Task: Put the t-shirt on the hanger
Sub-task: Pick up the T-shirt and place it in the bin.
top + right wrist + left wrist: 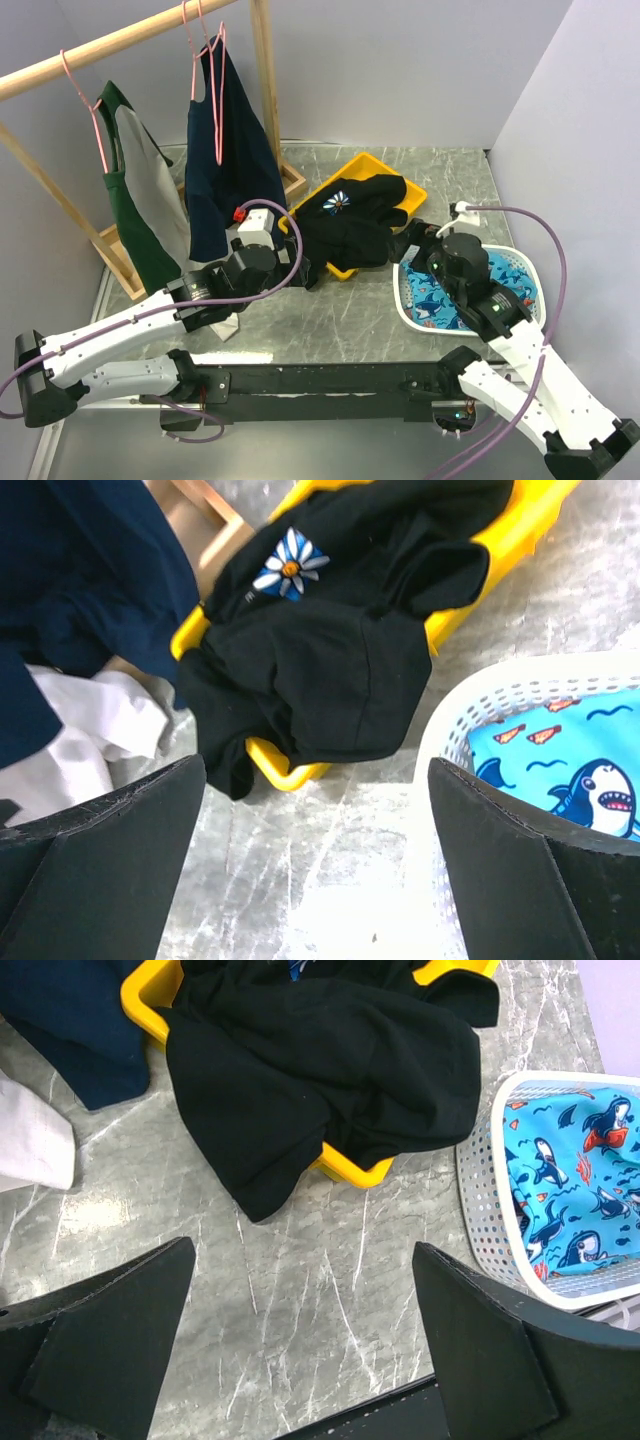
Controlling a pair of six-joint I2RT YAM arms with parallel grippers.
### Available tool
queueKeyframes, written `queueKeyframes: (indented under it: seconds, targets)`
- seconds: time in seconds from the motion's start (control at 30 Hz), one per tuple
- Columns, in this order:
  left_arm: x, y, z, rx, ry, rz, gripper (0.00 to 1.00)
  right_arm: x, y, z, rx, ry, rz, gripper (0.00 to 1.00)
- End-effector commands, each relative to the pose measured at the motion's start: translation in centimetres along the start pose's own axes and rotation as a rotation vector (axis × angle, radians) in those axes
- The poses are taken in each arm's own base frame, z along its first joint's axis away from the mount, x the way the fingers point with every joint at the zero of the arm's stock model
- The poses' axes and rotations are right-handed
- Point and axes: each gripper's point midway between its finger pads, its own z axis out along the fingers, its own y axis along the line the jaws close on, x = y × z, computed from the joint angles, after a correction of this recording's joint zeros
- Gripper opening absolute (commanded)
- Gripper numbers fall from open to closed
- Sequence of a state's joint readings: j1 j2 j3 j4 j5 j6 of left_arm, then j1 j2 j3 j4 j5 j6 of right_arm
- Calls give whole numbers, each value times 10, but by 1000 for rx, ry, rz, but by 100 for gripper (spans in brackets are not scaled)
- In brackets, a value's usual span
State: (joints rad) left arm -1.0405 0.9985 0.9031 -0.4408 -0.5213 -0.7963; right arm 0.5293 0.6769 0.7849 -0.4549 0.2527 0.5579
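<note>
The black t-shirt (358, 228) with a white daisy print (337, 201) lies crumpled in a yellow tray (400, 185) and spills over the tray's near edge onto the table. It also shows in the left wrist view (320, 1070) and the right wrist view (330, 650). A thin pink hanger (220, 110) hangs on the wooden rod in front of the navy shirt. My left gripper (300, 265) (300, 1330) is open and empty, just left of the shirt's near edge. My right gripper (415, 245) (315, 860) is open and empty, at the shirt's right side.
A wooden rack (120, 40) stands at the back left with a green-and-grey shirt (140, 210) and a navy shirt (225, 170) on pink hangers. A white basket (405, 300) lined with shark-print fabric sits right of the tray. A white cloth (30, 1140) lies near the left arm.
</note>
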Motion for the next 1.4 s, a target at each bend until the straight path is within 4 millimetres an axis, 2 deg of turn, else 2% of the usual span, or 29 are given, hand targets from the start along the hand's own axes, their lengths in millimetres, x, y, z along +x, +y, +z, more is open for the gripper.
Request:
queueKeyframes:
  seconds: [0.0, 0.2, 0.4, 0.67, 0.77, 1.0, 1.1, 1.2, 1.23, 1.27, 1.3, 1.33, 1.37]
  targets:
    - [-10, -1, -6, 15, -35, -13, 96, -1, 2, 6, 5, 13, -1, 100]
    - [-15, -2, -14, 27, -40, -18, 96, -9, 10, 24, 23, 37, -35, 100]
    - [-16, -12, -11, 49, -21, -14, 96, -12, 16, 53, 26, 94, -35, 100]
    - [-13, -15, 0, 18, 5, 1, 96, -8, 6, 102, 119, 153, -57, 100]
    - [-13, -11, 4, -5, 20, -3, 96, -1, -4, 119, 168, 162, -69, 100]
    - [-15, -3, 16, 28, 37, -52, 96, 47, -14, 153, 200, 298, -83, 100]
    - [-17, -5, 20, 39, 36, -46, 96, 61, -15, 164, 196, 337, -87, 100]
    - [-19, -8, 25, 48, 42, -42, 96, 65, -7, 171, 163, 360, -87, 83]
    - [-19, -9, 27, 48, 45, -40, 96, 62, -2, 172, 150, 357, -88, 61]
    - [-20, -9, 30, 44, 46, -38, 96, 62, 1, 171, 142, 368, -90, 48]
    - [-21, -10, 31, 48, 47, -38, 96, 48, 12, 170, 114, 342, -87, 35]
    - [-22, -12, 32, 52, 42, -38, 96, 42, 20, 167, 94, 333, -84, 17]
    - [-25, -14, 34, 50, 37, -37, 97, 35, 26, 162, 81, 326, -88, 10]
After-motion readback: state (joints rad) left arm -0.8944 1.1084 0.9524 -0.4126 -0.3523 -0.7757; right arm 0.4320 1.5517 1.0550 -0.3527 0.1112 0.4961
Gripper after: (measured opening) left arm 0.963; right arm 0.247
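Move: Ahead and to the left of the right hand, the black t-shirt lies draped over the yellow bin, its middle about 13 cm farther out, 12 cm left and 16 cm below. The bin's middle is about 14 cm ahead, 10 cm left and 18 cm down; the white basket with the blue shark cloth is level, some 13 cm right and 18 cm lower. From the left hand, the black t-shirt lies roughly 17 cm ahead, 7 cm right and 13 cm down. Sinking about 15 cm while reaching some 11 cm forward and 5 cm left, the right hand goes open to the near right part of the black t-shirt, forward first, then mostly down, its fingers tipping steeper by nearly 30 degrees. At the bottom they close and pinch a fold of the cloth. The left hand, open and empty, edges about 3 cm forward. ##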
